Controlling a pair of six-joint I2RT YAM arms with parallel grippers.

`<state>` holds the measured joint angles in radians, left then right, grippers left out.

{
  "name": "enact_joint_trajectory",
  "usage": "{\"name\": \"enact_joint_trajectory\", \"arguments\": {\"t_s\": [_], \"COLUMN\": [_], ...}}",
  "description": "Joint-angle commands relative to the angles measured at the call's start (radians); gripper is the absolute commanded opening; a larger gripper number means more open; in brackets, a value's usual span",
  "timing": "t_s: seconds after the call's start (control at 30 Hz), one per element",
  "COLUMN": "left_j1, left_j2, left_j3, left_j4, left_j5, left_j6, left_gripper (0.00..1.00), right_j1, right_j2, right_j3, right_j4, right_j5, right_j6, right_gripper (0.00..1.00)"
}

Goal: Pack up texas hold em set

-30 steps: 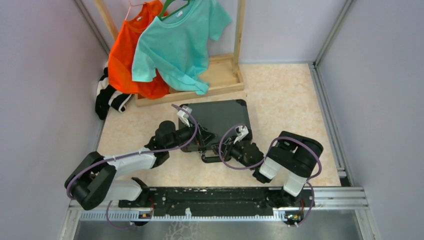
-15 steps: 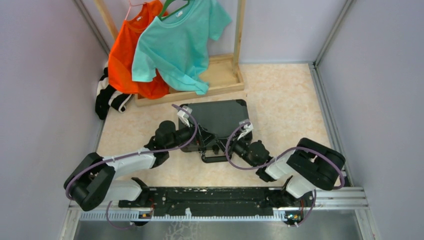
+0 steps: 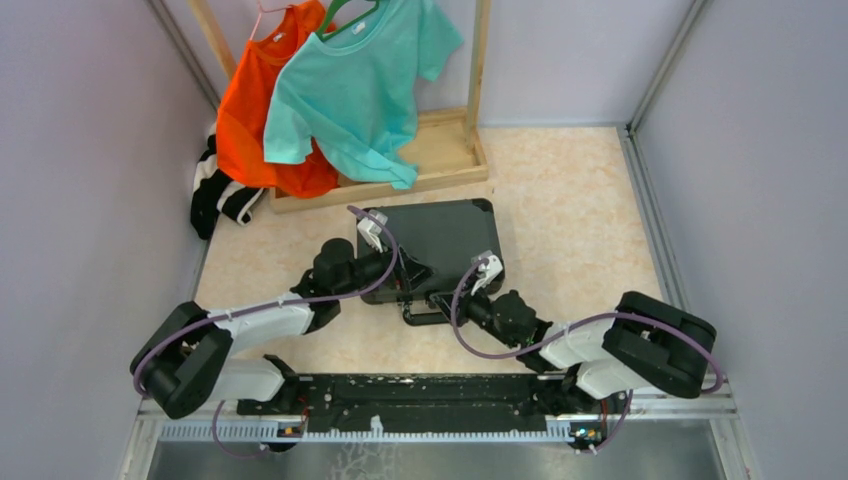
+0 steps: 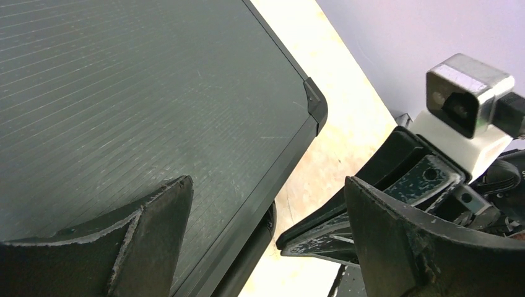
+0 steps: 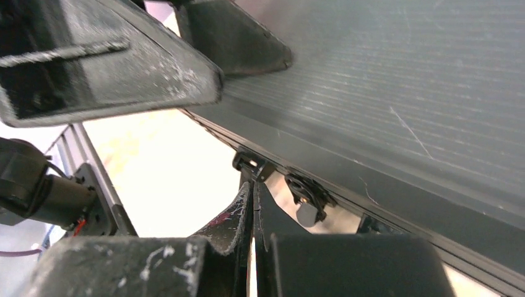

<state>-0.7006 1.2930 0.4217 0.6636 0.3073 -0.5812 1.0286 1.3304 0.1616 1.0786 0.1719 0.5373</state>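
Note:
The black briefcase (image 3: 440, 235) of the texas hold em set lies shut on the table, its handle (image 3: 425, 318) pointing toward the arms. Chips, cards, buttons and dice are hidden. My left gripper (image 3: 408, 276) hovers open over the case's near edge; in the left wrist view, the gripper (image 4: 266, 182) straddles the ribbed lid (image 4: 142, 93) and its rim. My right gripper (image 3: 457, 293) is shut, holding nothing. In the right wrist view, the tips of my right gripper (image 5: 252, 185) are just off the front wall beside a metal latch (image 5: 308, 197). The left fingers (image 5: 124, 62) hang just above them.
A wooden rack (image 3: 440, 150) with an orange shirt (image 3: 250, 120) and a teal shirt (image 3: 350, 90) stands behind the case. A black-and-white cloth (image 3: 215, 195) lies at the back left. Purple walls close both sides; a metal rail (image 3: 430, 395) runs along the near edge.
The right arm's elbow swung out to the right and lower, and its shut gripper stayed at about the same spot by the case's front. The left arm has stayed put.

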Motion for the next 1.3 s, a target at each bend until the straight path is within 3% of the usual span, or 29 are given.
{"name": "enact_joint_trajectory", "arguments": {"t_s": [0.0,0.37,0.77,1.27], "left_j1": [-0.013,-0.013,-0.013,-0.013], "left_j2": [0.068,0.058,0.047,0.022], "left_j3": [-0.064,-0.075,-0.085,-0.097], "left_j4": [-0.268,-0.277,-0.289,-0.298], "left_j5": [0.015,0.001,-0.008,-0.017], "left_j6": [-0.033,-0.029,-0.026,-0.028], "left_gripper": [0.98,0.98,0.99,0.99], "right_j1": [0.021,0.028,0.028,0.028], "right_j2": [0.010,0.102,0.222,0.244], "right_j3": [0.011,0.034,0.058,0.092], "right_j4": [-0.038,-0.042,0.071,0.002], "right_j5": [0.038,0.057,0.043,0.041], "right_j6": [-0.030,-0.021,0.025,0.006], "right_gripper": [0.00,0.01,0.00,0.00]}}
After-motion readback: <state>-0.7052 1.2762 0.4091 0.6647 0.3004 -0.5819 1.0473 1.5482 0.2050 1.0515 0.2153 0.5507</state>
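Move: The centre latch on the case's front side lies about 2 cm ahead of the right hand, 2 cm to its left and some 6 cm below it. The handle bar runs nearly beneath that hand, about 1 cm to its left and 7 cm down. The closed lid's middle is some 12 cm ahead, 1 cm left and 3 cm below. From the left hand, over the lid's front part, the latch is about 3 cm back, 3 cm right and 6 cm down. The left hand's wide-open fingers stay on the lid near its front edge while the right hand, fingers kept shut, sinks about 7 cm in front of the case towards the centre latch, tipping its fingertips down some 10 degrees. Right at the bottom it rises a touch, edges about 1 cm left and then stays, its tips close in front of the latch between case and handle bar; contact there can't be made out. ##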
